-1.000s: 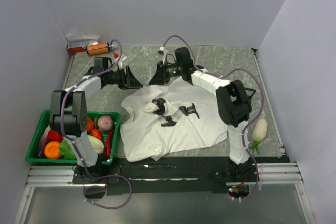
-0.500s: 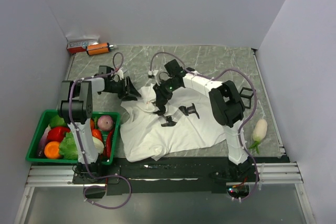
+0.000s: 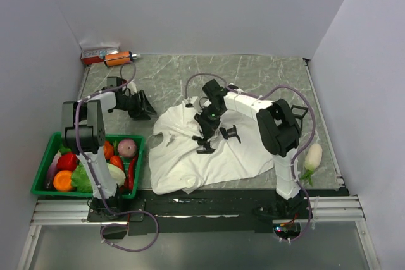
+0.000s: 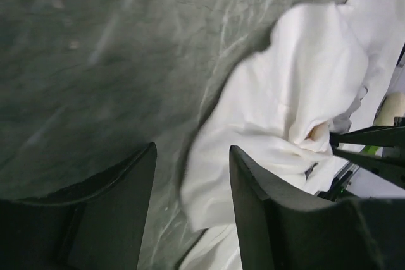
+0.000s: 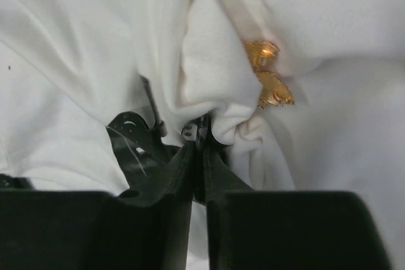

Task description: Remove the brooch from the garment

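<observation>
The garment [image 3: 215,156] is a white T-shirt with black printed shapes, lying crumpled on the marble table. In the right wrist view the brooch [image 5: 267,77], a small golden-orange piece, sits on the cloth [image 5: 76,42], half tucked under a fold, just up and right of my fingertips. My right gripper [image 5: 201,132] is nearly shut on a bunched fold of the shirt, beside a small metal piece; from above it [image 3: 206,123] rests on the shirt's middle. My left gripper [image 3: 140,107] stands open on the bare marble left of the shirt. The shirt's edge [image 4: 304,74] reaches between its fingertips [image 4: 193,150].
A green basket [image 3: 39,183] of vegetables stands at the near left. An orange bottle [image 3: 118,59] and a red-and-white box [image 3: 98,53] lie at the far left corner. A white vegetable [image 3: 312,156] lies at the right edge.
My right gripper came from the shirt's far edge onto its middle and is starting to open. My left gripper drew back to the left, off the shirt.
</observation>
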Motion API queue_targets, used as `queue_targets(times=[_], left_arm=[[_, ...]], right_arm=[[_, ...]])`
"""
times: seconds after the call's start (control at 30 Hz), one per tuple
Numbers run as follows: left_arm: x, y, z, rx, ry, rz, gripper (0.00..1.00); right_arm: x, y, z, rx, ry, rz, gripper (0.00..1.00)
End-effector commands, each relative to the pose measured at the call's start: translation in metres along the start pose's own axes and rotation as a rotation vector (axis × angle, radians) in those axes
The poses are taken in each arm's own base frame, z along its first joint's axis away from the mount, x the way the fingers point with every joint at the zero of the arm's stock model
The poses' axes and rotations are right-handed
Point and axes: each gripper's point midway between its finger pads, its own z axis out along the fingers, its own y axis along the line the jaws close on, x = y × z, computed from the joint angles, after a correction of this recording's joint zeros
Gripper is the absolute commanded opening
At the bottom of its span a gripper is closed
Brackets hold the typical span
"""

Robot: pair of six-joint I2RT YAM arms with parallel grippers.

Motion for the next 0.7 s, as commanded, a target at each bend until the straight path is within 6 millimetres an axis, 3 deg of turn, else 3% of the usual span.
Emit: queue_targets(times=[0.0,0.03,0.13,0.2,0.27,0.43,0.5,0.67], left_arm=[[-0.021,-0.015,-0.027,0.019,-0.091,0.076,0.56],[-0.022,-0.04,-0.036,0.109,-0.1,0.112,0.56],[-0.026,-0.085,-0.045,0.24,-0.117,0.222,0.57],[-0.025,-0.104,-0.046,0.294,-0.11,0.297,0.57],[-0.012,-0.121,-0.035,0.347,-0.052,0.339,0.57],[-0.004,-0.134,-0.025,0.405,0.014,0.328,0.55],[0.004,-0.14,-0.022,0.448,0.041,0.321,0.56],[0.029,-0.135,0.005,0.485,0.15,0.224,0.55]], right_arm=[[0.001,0.007,-0.048,0.007,-0.039,0.043,0.3],[-0.019,0.016,-0.064,-0.034,-0.14,0.011,0.35],[-0.045,0.016,-0.094,-0.039,-0.309,-0.072,0.42],[-0.052,0.016,-0.098,-0.053,-0.35,-0.108,0.44],[-0.056,0.003,-0.091,-0.033,-0.348,-0.11,0.43],[-0.064,-0.022,-0.058,-0.069,-0.316,-0.061,0.35],[-0.072,-0.03,-0.054,-0.056,-0.321,-0.073,0.36],[-0.076,-0.049,-0.034,-0.052,-0.292,0.018,0.42]])
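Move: The brooch peeps from a white fold about 3 cm ahead and 2 cm left of the right gripper, at nearly its height. A black print patch lies roughly 9 cm right and 1 cm ahead of that gripper; another is some 6 cm back from it, straight behind. From the left gripper, over bare table beside the cloth, the brooch is about 18 cm right, 4 cm back and a couple of centimetres lower. Open the right fingers off the bunched cloth and lift some 9 cm, then carry forward about 6 cm in all and sink again towards the brooch, tilting the fingers flatter, to end just above it. Meanwhile raise the left gripper about 9 cm and swing it some 9 cm right towards the brooch, still open, turning clockwise about 20 degrees and levelling the fingers. ##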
